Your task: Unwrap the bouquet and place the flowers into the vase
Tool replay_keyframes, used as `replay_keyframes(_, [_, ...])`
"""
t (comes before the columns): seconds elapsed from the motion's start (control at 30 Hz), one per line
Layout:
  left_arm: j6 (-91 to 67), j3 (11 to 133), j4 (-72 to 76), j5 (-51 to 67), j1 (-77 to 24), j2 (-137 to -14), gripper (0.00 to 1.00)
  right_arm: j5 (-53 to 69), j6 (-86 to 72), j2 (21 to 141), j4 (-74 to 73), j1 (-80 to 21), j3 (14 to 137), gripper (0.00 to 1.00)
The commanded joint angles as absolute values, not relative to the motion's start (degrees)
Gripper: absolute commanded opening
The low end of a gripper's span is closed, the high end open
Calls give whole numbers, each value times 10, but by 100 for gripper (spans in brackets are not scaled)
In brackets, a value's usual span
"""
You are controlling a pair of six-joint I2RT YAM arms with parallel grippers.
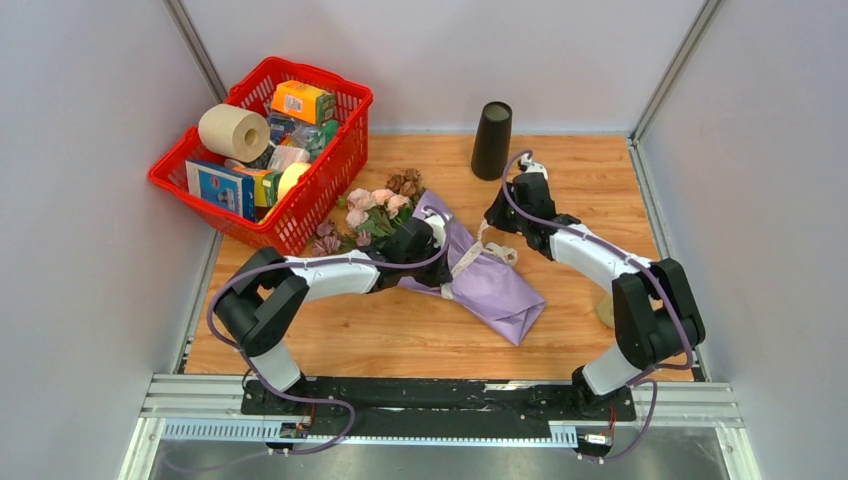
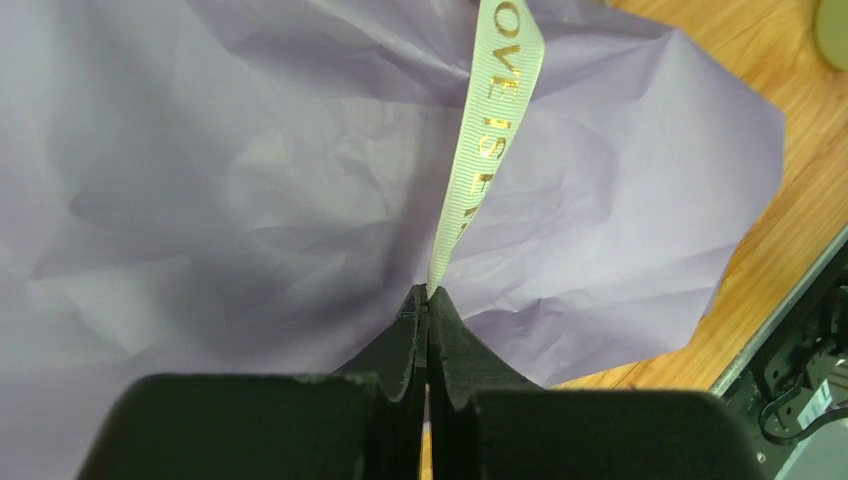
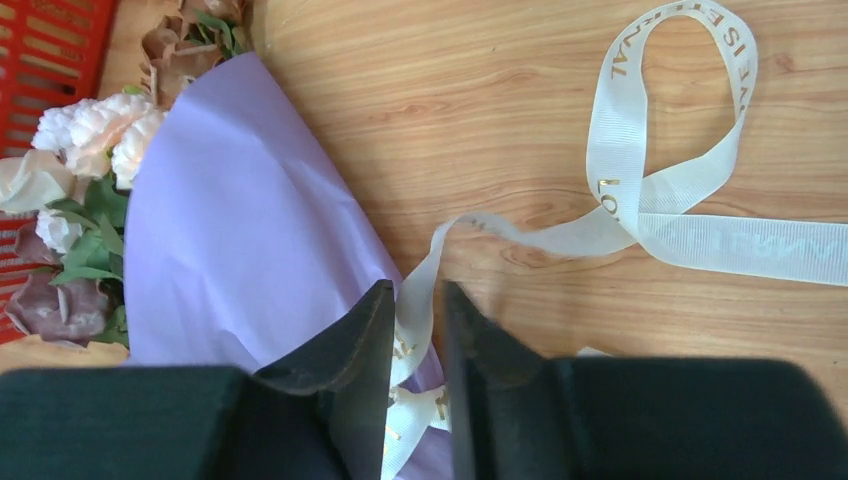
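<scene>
The bouquet lies across the middle of the wooden table, wrapped in lilac paper, with its flowers pointing toward the basket. My left gripper is over the wrap and shut on a strand of the cream ribbon, which runs up from its tips. My right gripper straddles another strand of the ribbon at the paper's edge; its jaws stand a little apart, with the ribbon in the gap. The flowers show at left. The black vase stands upright at the back, behind the right gripper.
A red basket full of groceries sits at the back left, close to the flower heads. A pale round disc lies by the right arm's elbow. Grey walls close in the table on three sides.
</scene>
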State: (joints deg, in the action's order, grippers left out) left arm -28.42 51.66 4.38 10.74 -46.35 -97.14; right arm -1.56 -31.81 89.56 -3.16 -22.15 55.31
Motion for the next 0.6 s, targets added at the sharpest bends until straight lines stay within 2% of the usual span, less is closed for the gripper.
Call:
replay_keyframes(0.0, [-290, 525, 71, 98, -466, -931, 0, -10, -282, 878, -33, -219, 548, 36])
replay_keyframes(0.07, [-290, 530, 72, 98, -466, -926, 0, 15, -261, 859, -44, -219, 542, 47])
replay_keyframes(0.2, [-296, 546, 77, 98, -466, -915, 0, 25, -223, 794, -54, -219, 507, 60])
replay_keyframes(0.43, [-299, 561, 70, 88, -466, -889, 0, 97, -178, 708, 17, -220, 399, 63])
replay_keyframes(0.57, [-301, 561, 68, 89, -466, -878, 0, 131, -163, 685, 36, -221, 380, 68])
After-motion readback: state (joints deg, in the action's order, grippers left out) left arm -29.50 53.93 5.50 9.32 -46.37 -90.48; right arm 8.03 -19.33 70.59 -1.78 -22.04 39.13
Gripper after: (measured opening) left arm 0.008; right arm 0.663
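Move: The ribbon knot on the purple wrap lies about 4 cm back of the right hand, 1 cm to its left and some 6 cm below; loose ribbon loops lie roughly 5 cm back, 3 cm right of that hand and 8 cm lower, and the vase stands about 14 cm ahead of it. From the left hand, which already pinches a ribbon tail, the knot is some 8 cm ahead and 7 cm right, about level, with the wrap's tail end about 8 cm right and 2 cm back. The ribbon tail, still pinched in the shut left fingers, is drawn about 7 cm up off the wrap. The other strand is let go as the right fingers, already parting, spread wide; the right hand goes back about 8 cm over the knot, to beside the left hand, rising slightly and dipping again as it turns some 15 degrees counter-clockwise. ##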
